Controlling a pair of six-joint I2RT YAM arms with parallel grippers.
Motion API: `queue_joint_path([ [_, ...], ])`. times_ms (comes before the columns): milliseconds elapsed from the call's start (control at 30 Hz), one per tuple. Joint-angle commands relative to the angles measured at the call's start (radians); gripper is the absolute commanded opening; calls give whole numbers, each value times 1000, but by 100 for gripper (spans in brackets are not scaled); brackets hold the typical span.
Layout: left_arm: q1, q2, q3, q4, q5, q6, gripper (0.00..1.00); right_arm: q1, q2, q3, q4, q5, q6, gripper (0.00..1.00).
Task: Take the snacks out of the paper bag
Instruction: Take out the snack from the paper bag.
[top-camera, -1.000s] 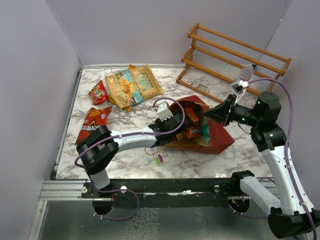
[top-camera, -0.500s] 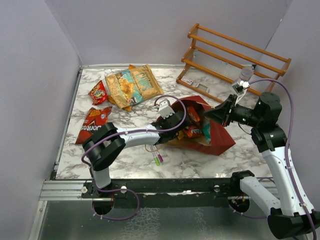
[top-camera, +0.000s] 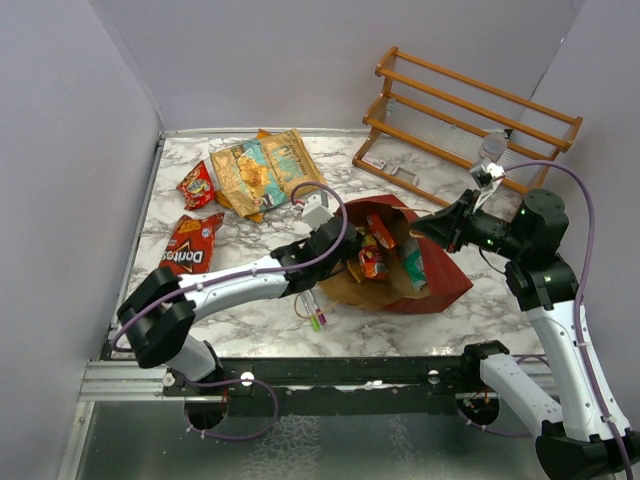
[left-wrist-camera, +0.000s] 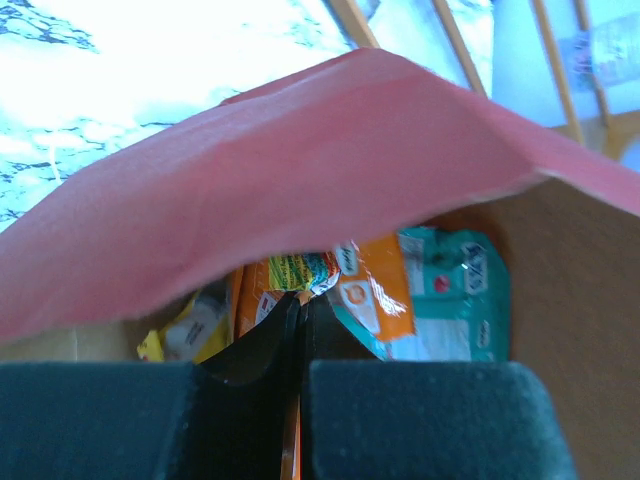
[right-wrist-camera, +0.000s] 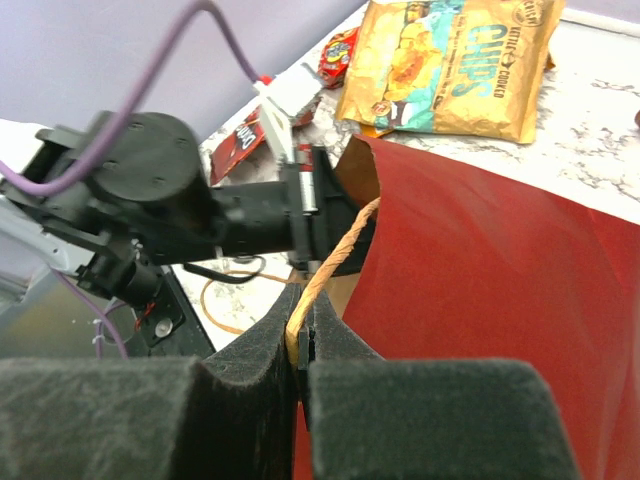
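The paper bag (top-camera: 440, 280) lies on its side, red outside, with its mouth facing left. My right gripper (right-wrist-camera: 305, 325) is shut on its string handle (right-wrist-camera: 335, 255) and holds the upper wall (right-wrist-camera: 500, 270) up. In the mouth, my left gripper (top-camera: 353, 262) is shut on the edge of a small orange snack packet (left-wrist-camera: 300, 272). More snacks lie inside: an orange packet (left-wrist-camera: 380, 290), a teal one (left-wrist-camera: 455, 290) and a yellow one (left-wrist-camera: 185, 330). Out on the table are a tan-and-teal chip bag (top-camera: 265, 172), a red Doritos bag (top-camera: 192, 245) and a small red packet (top-camera: 197, 185).
A wooden slatted rack (top-camera: 470, 115) stands at the back right, close behind the right gripper. Two marker pens (top-camera: 316, 320) lie on the marble table (top-camera: 250, 320) just in front of the bag's mouth, under the left forearm. Grey walls close in the left and back.
My left gripper has shut on the orange packet in the bag and risen a little. The left arm's elbow has swung left. The right gripper still holds the handle.
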Motion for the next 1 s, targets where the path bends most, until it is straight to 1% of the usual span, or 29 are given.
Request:
queue_joint_path([
  [0, 3, -134, -56, 84, 104, 70, 0, 2, -17, 1, 3, 105, 14, 1],
  [167, 3, -264, -142, 176, 231, 181, 0, 2, -17, -6, 8, 201, 39, 1],
  [267, 5, -352, -163, 210, 292, 278, 0, 3, -15, -13, 17, 213, 46, 1],
  [500, 7, -570, -140, 166, 414, 571, 0, 2, -13, -28, 31, 221, 48, 1],
  [600, 5, -654, -109, 115, 480, 706, 0, 2, -14, -36, 38, 230, 48, 1],
  [733, 5, -730, -9, -25, 537, 872, 0, 2, -13, -44, 49, 232, 48, 1],
  [833, 5, -761, 75, -149, 510, 970, 0, 3, -8, -42, 48, 235, 46, 1],
  [967, 6, -790, 143, -259, 401, 1062, 0, 3, -5, -43, 45, 239, 40, 1],
])
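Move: My left hand already has the striped snack packet pinched by its top, the packet's middle some 5 cm below and 3 cm to the right, inside the paper bag. The bag's middle is about 13 cm to my left hand's right, level with it, 6 cm lower. On the table the Doritos bag lies about 38 cm left, level; the chips bag about 22 cm left and 17 cm ahead, both some 15 cm below. From my right hand the packet is about 14 cm left, 8 cm ahead and 20 cm down. Keeping my left fingers shut on the packet, I pull it up about 26 cm out of the bag's mouth, drawing back some 14 cm and left 10 cm, faster upward in the second half, while the wrist tips the fingers up to just above level and swings them clockwise. My right hand keeps its pinch on the rope handle and eases forward and right about 3.5 cm, sinking slightly and turning clockwise. ##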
